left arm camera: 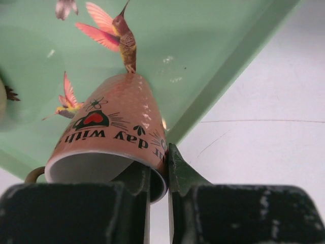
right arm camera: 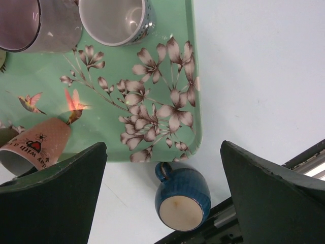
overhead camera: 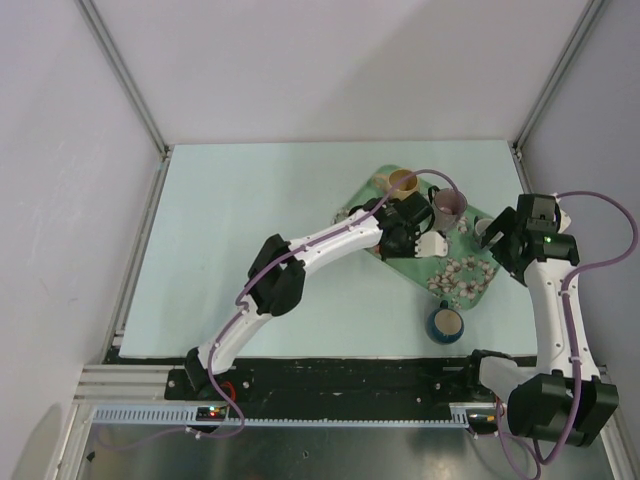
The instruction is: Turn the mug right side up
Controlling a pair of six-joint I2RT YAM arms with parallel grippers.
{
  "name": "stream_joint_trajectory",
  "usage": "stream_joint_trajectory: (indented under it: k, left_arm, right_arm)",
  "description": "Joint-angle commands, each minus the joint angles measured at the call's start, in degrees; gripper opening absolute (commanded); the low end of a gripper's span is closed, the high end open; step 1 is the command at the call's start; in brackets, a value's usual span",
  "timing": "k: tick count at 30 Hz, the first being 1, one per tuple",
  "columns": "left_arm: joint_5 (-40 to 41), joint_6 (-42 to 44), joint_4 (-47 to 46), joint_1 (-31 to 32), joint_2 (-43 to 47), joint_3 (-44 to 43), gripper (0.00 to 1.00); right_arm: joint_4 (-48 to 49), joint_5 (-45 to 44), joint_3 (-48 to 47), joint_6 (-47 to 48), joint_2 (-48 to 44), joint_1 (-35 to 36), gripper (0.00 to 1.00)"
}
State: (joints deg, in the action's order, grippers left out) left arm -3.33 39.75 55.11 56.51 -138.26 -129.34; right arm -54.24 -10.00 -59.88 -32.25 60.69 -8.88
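Observation:
The mug (overhead camera: 403,182), tan with a small side handle, stands at the far corner of the green tray (overhead camera: 470,285) with its mouth facing up. Neither gripper touches it. My left gripper (overhead camera: 424,243) (left arm camera: 158,168) is shut on the rim of a salmon-pink printed mug (left arm camera: 109,134) (right arm camera: 35,145), one finger inside and one outside. That mug lies tilted with its base over the tray (left arm camera: 203,40). My right gripper (overhead camera: 495,235) (right arm camera: 163,147) hangs open above the tray's near right corner with nothing between its fingers.
A mauve mug (overhead camera: 448,206) (right arm camera: 20,23) and a white-lined mug (right arm camera: 114,20) stand on the tray (right arm camera: 167,20). A dark blue mug (overhead camera: 446,323) (right arm camera: 183,201) sits on the table just off the tray's near edge, close to the black base rail.

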Motion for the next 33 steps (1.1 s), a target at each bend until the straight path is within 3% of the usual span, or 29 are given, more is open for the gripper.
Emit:
stream_joint_trajectory:
  k: [1,4,8,13,21,26,33]
  left_arm:
    - [-0.8,4.8,3.17,0.01,2.11,0.48,0.0]
    - [-0.35,6.15,3.3,0.03,1.23,-0.89,0.08]
    - [0.86,7.44,3.12,-0.17,0.76,-3.83,0.48]
    - [2.26,6.28,3.14,-0.69,1.96,-9.05,0.71]
    - [0.14,8.52,2.69,-0.71,5.64,-6.79,0.78]
    - [-1.49,5.96,2.44,-0.96,4.64,-9.21,0.82]
    - [-2.98,2.21,2.42,-1.25,10.26,-9.96,0.85]
  right_arm:
    - [1.64,0.85,-0.4,2.12,0.29,-0.83,0.99]
    - [2.33,2.02,-0.34,2.71,0.51,-0.94,0.99]
    - [2.58,2.73,-0.33,2.88,0.64,-0.96,0.99]
    - [2.22,1.9,0.26,3.05,0.89,-1.07,0.99]
    - [1.64,3.6,1.52,2.75,0.8,-2.06,0.99]
    - [1.3,4.13,1.74,2.84,-0.56,-2.1,0.99]
    - [-1.3,5.32,3.5,2.29,-1.11,-1.63,0.99]
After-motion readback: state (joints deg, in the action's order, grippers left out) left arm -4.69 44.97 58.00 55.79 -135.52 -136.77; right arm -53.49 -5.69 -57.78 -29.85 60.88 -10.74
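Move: The left hand grips the pink mug by the robot-side part of its rim; the mug's middle lies some 5 cm to its right, about 3 cm ahead and roughly 2 cm lower. The dark mug stands about 6 cm ahead and 3 cm left of the hand, the beige mug about 14 cm ahead and 7 cm right, the lilac mug roughly 11 cm ahead and 17 cm right. From the right hand the pink mug lies about 24 cm left, 8 cm ahead, 14 cm below. Almost in place at first, the left hand spreads its fingers and lets go of the pink mug's rim. It then lifts straight off the mug by about 6.5 cm, drifting some 2 cm forward on the way up, and hovers above with the fingers opening on to nearly wide, the wrist turning less than 10 degrees. ##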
